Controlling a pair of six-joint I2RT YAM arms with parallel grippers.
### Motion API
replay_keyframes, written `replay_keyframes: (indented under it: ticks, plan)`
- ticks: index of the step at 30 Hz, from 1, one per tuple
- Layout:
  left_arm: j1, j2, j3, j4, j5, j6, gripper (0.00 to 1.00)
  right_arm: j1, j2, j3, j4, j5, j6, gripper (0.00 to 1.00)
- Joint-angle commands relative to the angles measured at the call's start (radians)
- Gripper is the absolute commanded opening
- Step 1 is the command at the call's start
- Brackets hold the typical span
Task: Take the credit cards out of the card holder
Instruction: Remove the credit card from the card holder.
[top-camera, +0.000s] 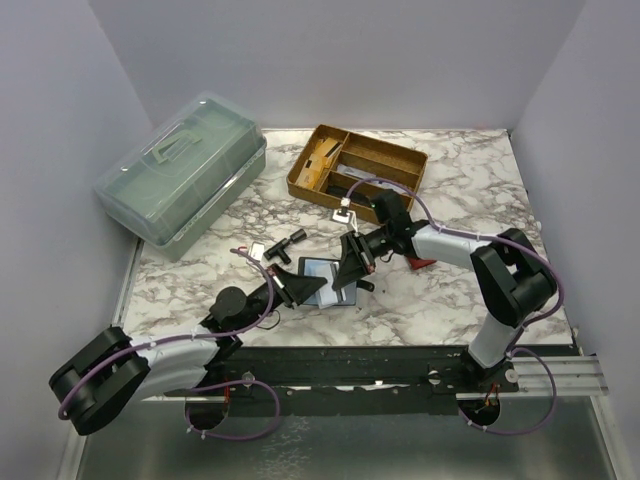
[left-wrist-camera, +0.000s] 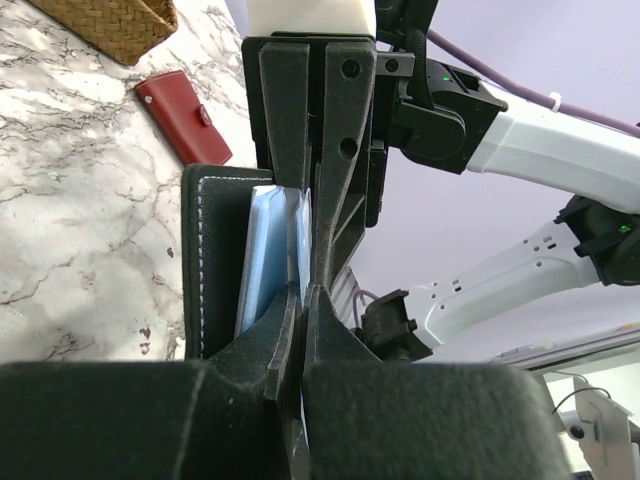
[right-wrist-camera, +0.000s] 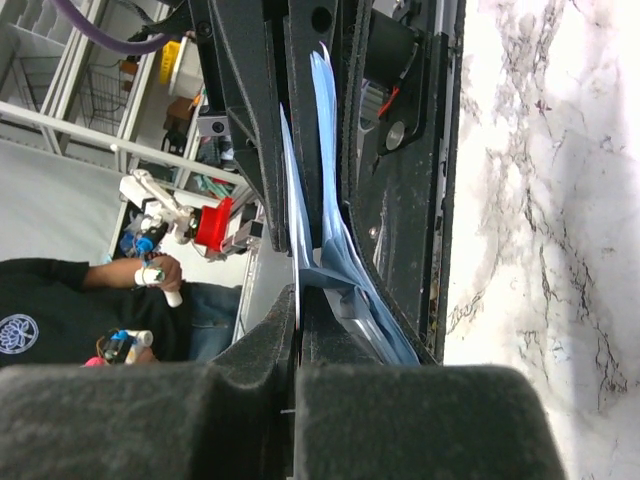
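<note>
The black card holder (top-camera: 322, 272) is held open above the table's middle, its pale blue inside showing. My left gripper (top-camera: 297, 285) is shut on its pale blue inside; in the left wrist view the jaws (left-wrist-camera: 302, 300) pinch a thin pale blue layer beside the stitched black leather (left-wrist-camera: 205, 250). My right gripper (top-camera: 348, 268) comes in from the opposite side, its fingers (left-wrist-camera: 345, 150) pointing straight at the left ones. In the right wrist view it (right-wrist-camera: 299, 300) is shut on the edge of one thin pale credit card (right-wrist-camera: 290, 190) that stands out of the holder (right-wrist-camera: 400, 220).
A red wallet (top-camera: 420, 262) lies just right of the grippers. At the back stands a woven tray (top-camera: 357, 165) with small items inside. A large green lidded box (top-camera: 185, 175) fills the back left. Small black parts (top-camera: 290, 240) lie behind the holder.
</note>
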Motion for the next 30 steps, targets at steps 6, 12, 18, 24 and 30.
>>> replay_keyframes:
  ticks: [6, 12, 18, 24, 30]
  plan:
    - [0.059, -0.141, -0.076, 0.035, -0.039, -0.037, 0.00, -0.043, -0.022, -0.041, -0.011, -0.082, -0.011, 0.00]
    - [0.066, -0.185, -0.089, 0.012, -0.034, -0.046, 0.00, -0.043, -0.025, -0.046, -0.023, -0.085, -0.031, 0.00]
    - [0.077, -0.227, -0.092, -0.037, -0.038, -0.046, 0.00, -0.053, -0.041, -0.028, -0.136, -0.061, -0.138, 0.00]
    - [0.079, -0.263, -0.078, -0.210, -0.072, -0.073, 0.00, -0.091, -0.065, 0.119, -0.559, 0.055, -0.583, 0.00]
    - [0.081, -0.200, -0.034, -0.355, -0.120, -0.125, 0.00, -0.215, -0.062, 0.278, -0.723, 0.295, -0.723, 0.00]
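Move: The right fingers are already shut on a card in the card holder, whose middle lies about 2 cm to their left at the same height. The red wallet is roughly 19 cm right and 9 cm ahead of the right hand, the woven box some 31 cm ahead and 4 cm right, both about 12 cm lower. The left hand, gripping the holder, has that card about 4 cm to its right and 1 cm ahead; the black T-shaped tool is 9 cm left, 12 cm ahead and 13 cm below. Keeping its pinch on the card, the right hand draws it out of the sleeve, first about 2 cm to the right, then quickly some 4 cm forward with a 15-degree wrist turn. The left hand keeps hold of the card holder, pulling it about 3 cm left while lifting it about 3 cm, then sinks back to just under its starting height. ##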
